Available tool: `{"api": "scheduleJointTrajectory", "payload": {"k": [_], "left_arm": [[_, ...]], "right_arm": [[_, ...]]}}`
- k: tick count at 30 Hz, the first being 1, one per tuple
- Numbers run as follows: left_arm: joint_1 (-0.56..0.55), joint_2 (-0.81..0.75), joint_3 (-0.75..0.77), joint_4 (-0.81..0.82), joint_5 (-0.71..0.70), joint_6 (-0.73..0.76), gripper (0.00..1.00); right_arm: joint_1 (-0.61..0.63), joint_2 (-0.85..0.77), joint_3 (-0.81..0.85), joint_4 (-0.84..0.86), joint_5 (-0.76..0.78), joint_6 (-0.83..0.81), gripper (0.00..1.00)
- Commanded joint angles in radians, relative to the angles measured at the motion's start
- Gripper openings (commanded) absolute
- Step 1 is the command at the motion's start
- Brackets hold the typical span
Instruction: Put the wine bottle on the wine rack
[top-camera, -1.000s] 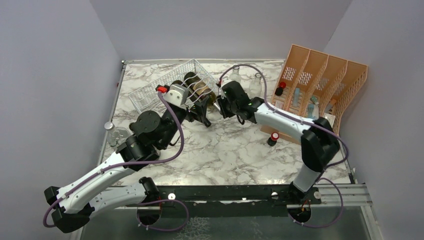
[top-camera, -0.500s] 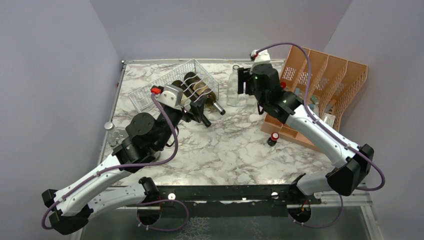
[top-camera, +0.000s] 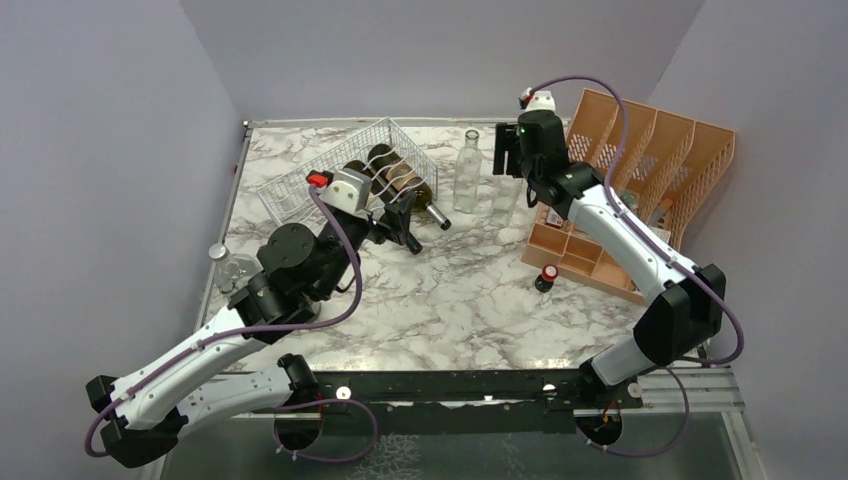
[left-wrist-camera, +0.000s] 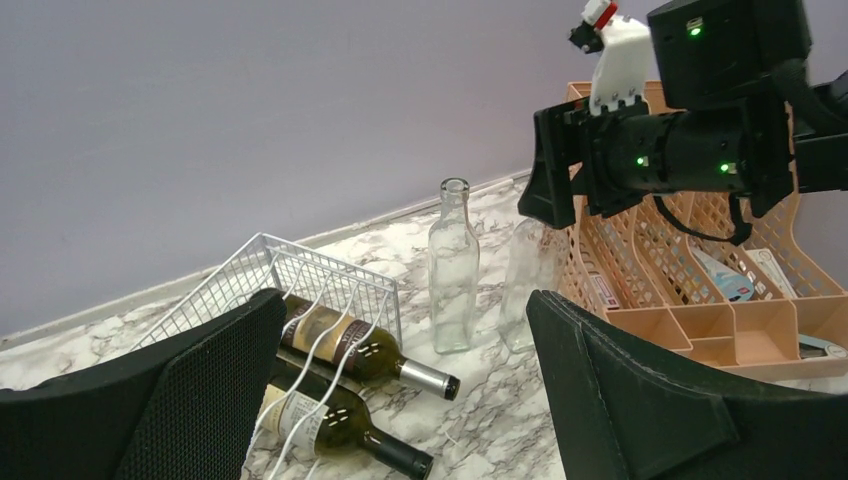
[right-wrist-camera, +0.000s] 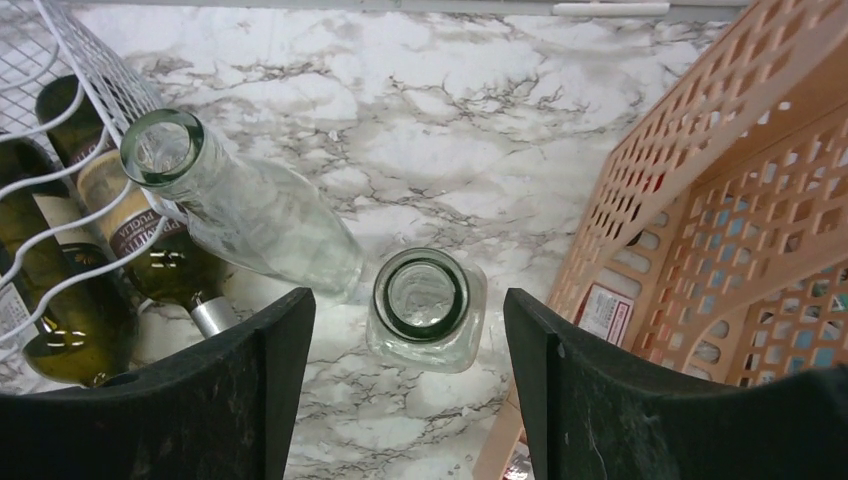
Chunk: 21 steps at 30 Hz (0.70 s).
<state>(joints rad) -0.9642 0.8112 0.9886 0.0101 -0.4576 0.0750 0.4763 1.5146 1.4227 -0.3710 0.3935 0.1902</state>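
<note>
The silvery-white wire wine rack (top-camera: 330, 165) stands at the back left of the marble table. Two dark green wine bottles (top-camera: 408, 183) lie in it side by side, necks sticking out toward the table's middle; the left wrist view shows the rack (left-wrist-camera: 300, 275), the silver-necked bottle (left-wrist-camera: 350, 345) and the black-necked one (left-wrist-camera: 320, 420). My left gripper (top-camera: 405, 225) is open and empty just in front of their necks (left-wrist-camera: 405, 310). My right gripper (top-camera: 505, 150) is open and empty, hovering above a clear glass bottle (right-wrist-camera: 425, 305), its jaws on either side of the mouth from above (right-wrist-camera: 408, 300).
A second, taller clear bottle (top-camera: 467, 170) stands beside the first (right-wrist-camera: 240, 215). The orange slotted organizer (top-camera: 640, 160) fills the back right, with an orange tray in front. A red-capped small item (top-camera: 549, 272) sits near the tray. A glass jar (top-camera: 225, 262) stands at the left edge.
My right gripper has moved from the wine bottles' necks up and to the back right, over the clear bottles. My left arm has barely shifted.
</note>
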Motion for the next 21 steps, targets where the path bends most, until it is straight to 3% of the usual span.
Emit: {"api": "scheduleJointTrajectory", "payload": {"k": [1,9,16,21], "left_arm": [[-0.003,0.003,-0.002,0.018,-0.01,0.003,0.99],[-0.002,0.017,-0.003,0.014,-0.01,0.003,0.99],[-0.002,0.04,-0.004,0.011,0.01,0.009,0.99],[-0.002,0.072,-0.017,0.025,0.092,0.022,0.99]], "right_arm": [[-0.016,0.038,0.041,-0.001,-0.043,-0.003,0.69],[-0.033,0.064,0.008,0.072,-0.024,-0.086,0.48],[-0.036,0.065,0.009,0.067,-0.047,-0.113,0.2],[-0.037,-0.006,-0.014,0.045,-0.094,-0.117,0.12]]}}
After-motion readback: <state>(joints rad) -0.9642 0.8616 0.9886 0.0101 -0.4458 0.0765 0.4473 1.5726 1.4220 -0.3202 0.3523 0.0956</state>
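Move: The smaller clear bottle stands right in front of my open right hand: its middle is about 2 cm ahead and 13 cm lower, its mouth only about 2 cm down. The taller clear bottle is some 11 cm left of my hand and 5 cm ahead, the silver-necked bottle in the wine rack about 27 cm left and 7 cm ahead, the tan crate's middle roughly 30 cm right and 2 cm ahead. From my left hand the smaller bottle lies about 25 cm ahead, 25 cm right and 26 cm down. I ease my right hand about 2 cm forward and 2 cm down onto the top of the smaller clear bottle, closing the fingers as I go until they pinch its neck from both sides, just at the mouth. There I hold still with the grip kept. Meanwhile my left hand, empty and wide open, sinks and drifts right, about 2 cm in all. ##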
